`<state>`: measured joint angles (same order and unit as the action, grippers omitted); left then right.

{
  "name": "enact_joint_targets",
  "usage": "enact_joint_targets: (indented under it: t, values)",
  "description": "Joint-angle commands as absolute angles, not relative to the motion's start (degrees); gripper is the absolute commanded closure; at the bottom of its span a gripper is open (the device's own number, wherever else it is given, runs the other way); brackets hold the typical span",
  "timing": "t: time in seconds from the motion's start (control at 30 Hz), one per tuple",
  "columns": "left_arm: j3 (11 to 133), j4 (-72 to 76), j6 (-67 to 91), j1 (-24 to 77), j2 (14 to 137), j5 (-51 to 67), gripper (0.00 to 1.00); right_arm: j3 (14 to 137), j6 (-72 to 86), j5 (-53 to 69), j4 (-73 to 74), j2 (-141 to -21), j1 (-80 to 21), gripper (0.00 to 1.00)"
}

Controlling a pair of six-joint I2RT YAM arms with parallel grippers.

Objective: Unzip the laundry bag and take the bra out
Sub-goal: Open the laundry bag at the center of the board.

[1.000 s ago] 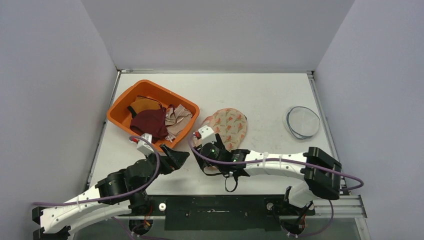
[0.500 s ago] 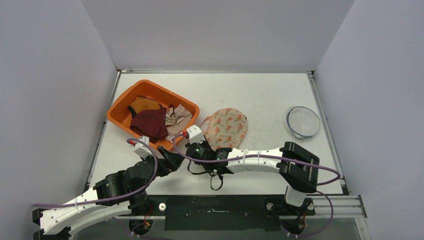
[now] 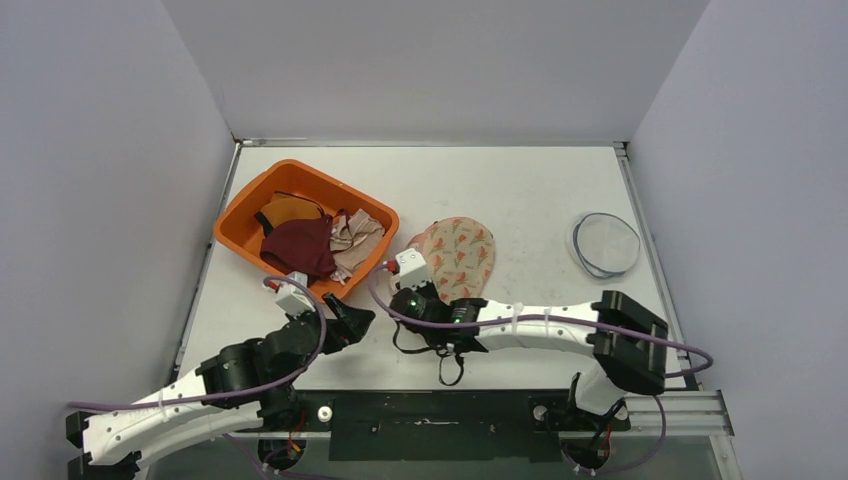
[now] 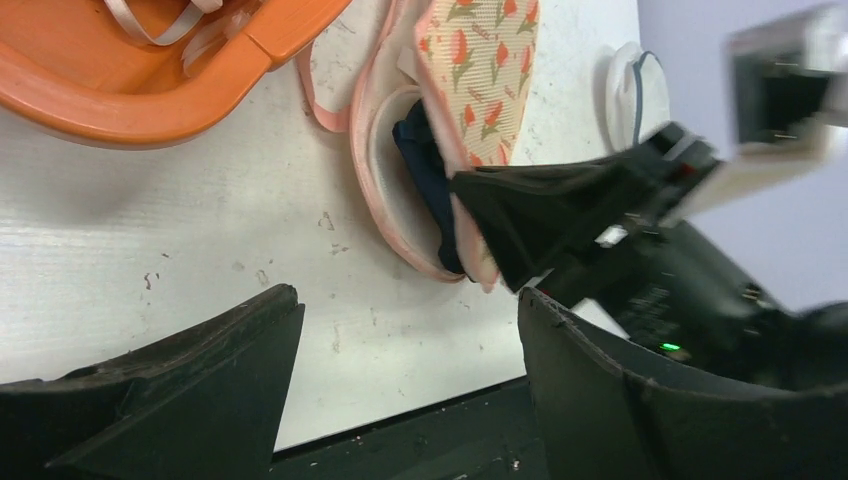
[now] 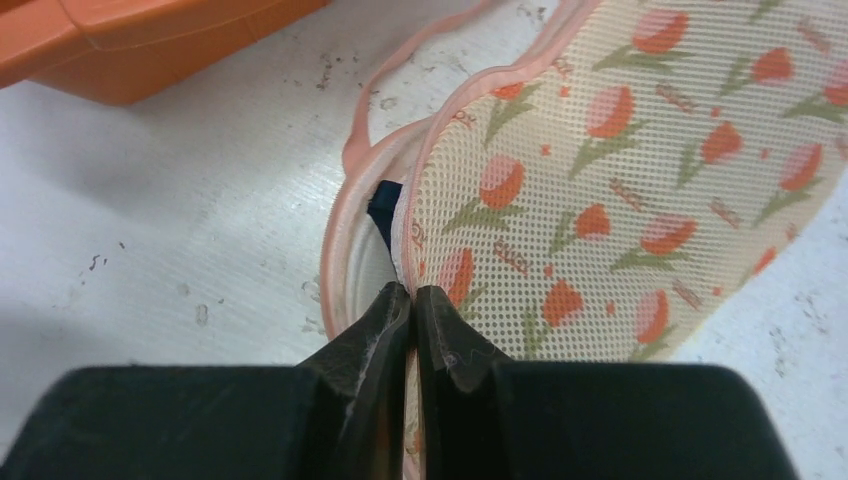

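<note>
The laundry bag point(image 3: 458, 252), tulip-print mesh with pink trim, lies mid-table with its near end gaping open. My right gripper point(image 3: 428, 300) is shut on the pink edge of the bag's upper flap point(image 5: 412, 295); the trim runs between the pressed fingertips. A bit of dark navy bra point(image 5: 383, 205) shows inside the opening, also in the left wrist view as the bra point(image 4: 420, 165). My left gripper point(image 3: 355, 320) hovers open over bare table just left of the bag's mouth point(image 4: 408, 300), holding nothing. The right gripper's black finger point(image 4: 520, 215) sits against the bag there.
An orange basket point(image 3: 248, 198) with maroon, mustard and beige garments stands at the back left, close to the bag. A round wire-rimmed mesh piece point(image 3: 605, 243) lies at the right. The black rail point(image 3: 450, 425) runs along the table's near edge.
The right gripper's jaws have gone from wide apart to shut on the bag's flap edge, after the arm swung left and came back a little. The left gripper has barely moved.
</note>
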<state>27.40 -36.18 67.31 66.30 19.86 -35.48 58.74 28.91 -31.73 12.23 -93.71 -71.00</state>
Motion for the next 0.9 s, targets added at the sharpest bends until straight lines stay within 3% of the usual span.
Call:
enact_joint_targets:
  t: [0.0, 0.33, 0.87]
  values:
    - [26.79, -31.39, 67.25, 66.43, 22.94, -34.99, 0.23, 54.10, 32.37, -35.20, 13.56, -83.06, -71.79, 0.95]
    - [26.44, -20.09, 64.02, 66.11, 33.90, -32.19, 0.23, 38.79, 40.63, -39.34, 18.48, -56.62, -71.93, 0.95]
    - [30.51, -8.30, 61.98, 64.19, 52.10, -25.00, 0.23, 31.11, 66.99, -52.98, 42.56, -32.05, -72.42, 0.95]
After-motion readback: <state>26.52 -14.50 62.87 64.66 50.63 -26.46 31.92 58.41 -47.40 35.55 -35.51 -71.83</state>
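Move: The laundry bag, its flap edge already pinched by the right fingers, has its middle about 5 cm ahead, 6 cm right and 6 cm below the right hand, with the dark blue bra in it at nearly the same spot. The orange bin's middle is some 16 cm ahead and 21 cm left. From the left hand, the bag is roughly 12 cm ahead, 15 cm right and 13 cm below, the bin about 23 cm ahead and 12 cm left. The bag's loose flap is drawn across to the right by the right hand, which keeps its pinch, sweeps nearly 20 cm right and rises some 6 cm early on, rolling its left side up and turning clockwise. The left hand, fingers still open and empty, goes right and down towards the bag's near left rim, about 7 cm and 6 cm. ##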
